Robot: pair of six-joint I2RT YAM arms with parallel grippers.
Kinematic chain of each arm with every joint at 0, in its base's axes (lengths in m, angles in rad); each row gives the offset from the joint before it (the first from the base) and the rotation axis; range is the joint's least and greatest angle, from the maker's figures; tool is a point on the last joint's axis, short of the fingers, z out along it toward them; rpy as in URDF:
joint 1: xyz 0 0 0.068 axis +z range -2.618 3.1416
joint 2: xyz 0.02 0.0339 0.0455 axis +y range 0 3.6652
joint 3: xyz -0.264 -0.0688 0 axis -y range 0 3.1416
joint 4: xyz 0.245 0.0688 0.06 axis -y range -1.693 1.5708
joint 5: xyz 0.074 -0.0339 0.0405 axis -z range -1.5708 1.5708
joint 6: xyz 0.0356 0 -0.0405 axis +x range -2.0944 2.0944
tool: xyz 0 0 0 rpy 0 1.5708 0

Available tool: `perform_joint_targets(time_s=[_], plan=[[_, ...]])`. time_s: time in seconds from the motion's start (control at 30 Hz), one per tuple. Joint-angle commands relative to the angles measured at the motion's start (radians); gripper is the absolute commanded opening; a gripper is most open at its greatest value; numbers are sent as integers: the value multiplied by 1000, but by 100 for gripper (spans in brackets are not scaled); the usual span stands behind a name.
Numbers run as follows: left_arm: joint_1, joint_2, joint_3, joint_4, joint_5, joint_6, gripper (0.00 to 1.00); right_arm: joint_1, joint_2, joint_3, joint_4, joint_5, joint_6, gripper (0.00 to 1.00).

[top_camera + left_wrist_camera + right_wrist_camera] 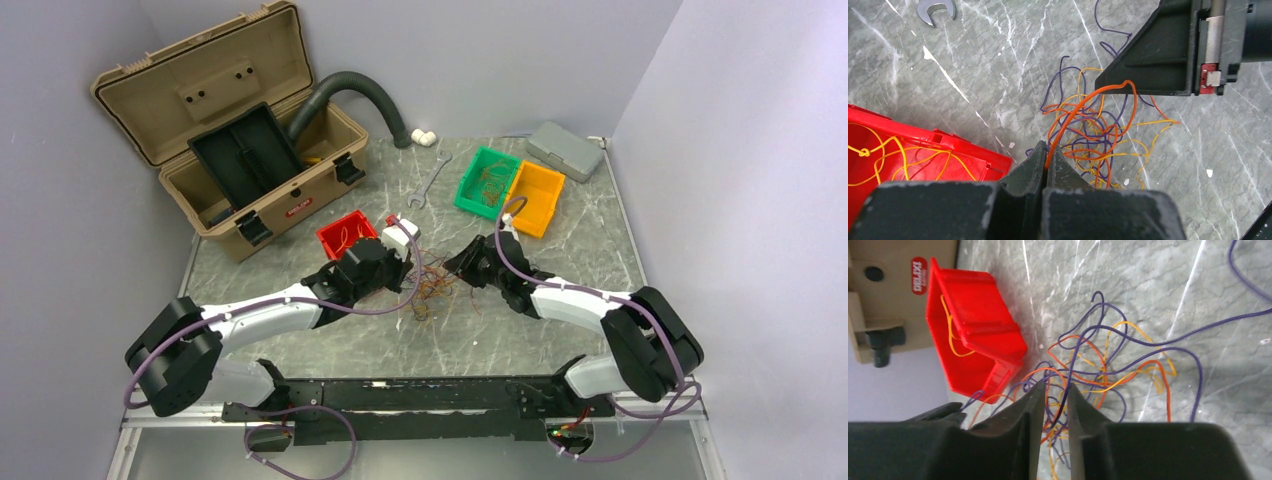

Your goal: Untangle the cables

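The cables (437, 283) lie as a loose tangle of orange, yellow and purple wires on the marble tabletop between the two arms. My left gripper (1048, 150) is shut on one orange cable (1073, 112), which arches up out of the tangle (1098, 137). In the top view the left gripper (408, 262) sits at the tangle's left edge. My right gripper (1055, 390) hangs over the tangle (1098, 365) with its jaws a narrow gap apart. A purple cable (1073, 355) runs through that gap, not pinched. The right gripper (458, 268) stands at the tangle's right edge.
A red bin (345, 235) holding yellow wire sits just left of the tangle. Green (487, 182) and orange (537, 197) bins, a wrench (428, 185) and a grey case (565, 150) lie further back. An open tan toolbox (240, 130) and a dark hose (360, 95) fill the back left.
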Motion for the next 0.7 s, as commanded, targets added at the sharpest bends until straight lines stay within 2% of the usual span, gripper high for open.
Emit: perform_joint_targets(time_s=[0.0, 0.03, 0.07, 0.23, 0.37, 0.53, 0.67], plan=[[-5, -29, -7, 36, 9, 7, 0, 5, 22, 32, 93, 28, 33, 13], [-5, -32, -9, 37, 5, 8, 0, 4, 11, 39, 65, 48, 28, 2], [-5, -34, -11, 38, 0, 7, 0, 3, -7, 50, 21, 97, 15, 0], [-4, -37, -11, 36, -15, 4, 0, -10, -157, 133, -266, 359, -99, 0], [-4, -41, -12, 29, -36, 0, 0, -78, -283, 167, -462, 530, -162, 0], [-3, -53, -19, 28, -55, -1, 0, -286, -460, 172, -574, 537, -265, 0], [-4, -55, -21, 31, -66, -5, 0, -360, -557, 250, -637, 609, -363, 0]])
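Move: The purple strand to grab crosses almost between the right gripper's open fingertips, about 1 cm ahead, 1 cm left and 1 cm below. From the right hand, the tangle's middle lies some 4 cm left, 3 cm back and 4 cm below; the red bin 20 cm left and 3 cm ahead; the orange bin 16 cm right and 14 cm ahead. For the left hand, that purple strand is roughly 9 cm right, level forward, 5 cm below. Shut the right gripper on the purple strand at the tangle's edge, then lift and pull it quickly to the right, about 21 cm across and 11 cm up, away from the tangle and the left hand, swinging the wrist clockwise as it goes. Keep the left gripper closed on its orange strand and practically in place. ##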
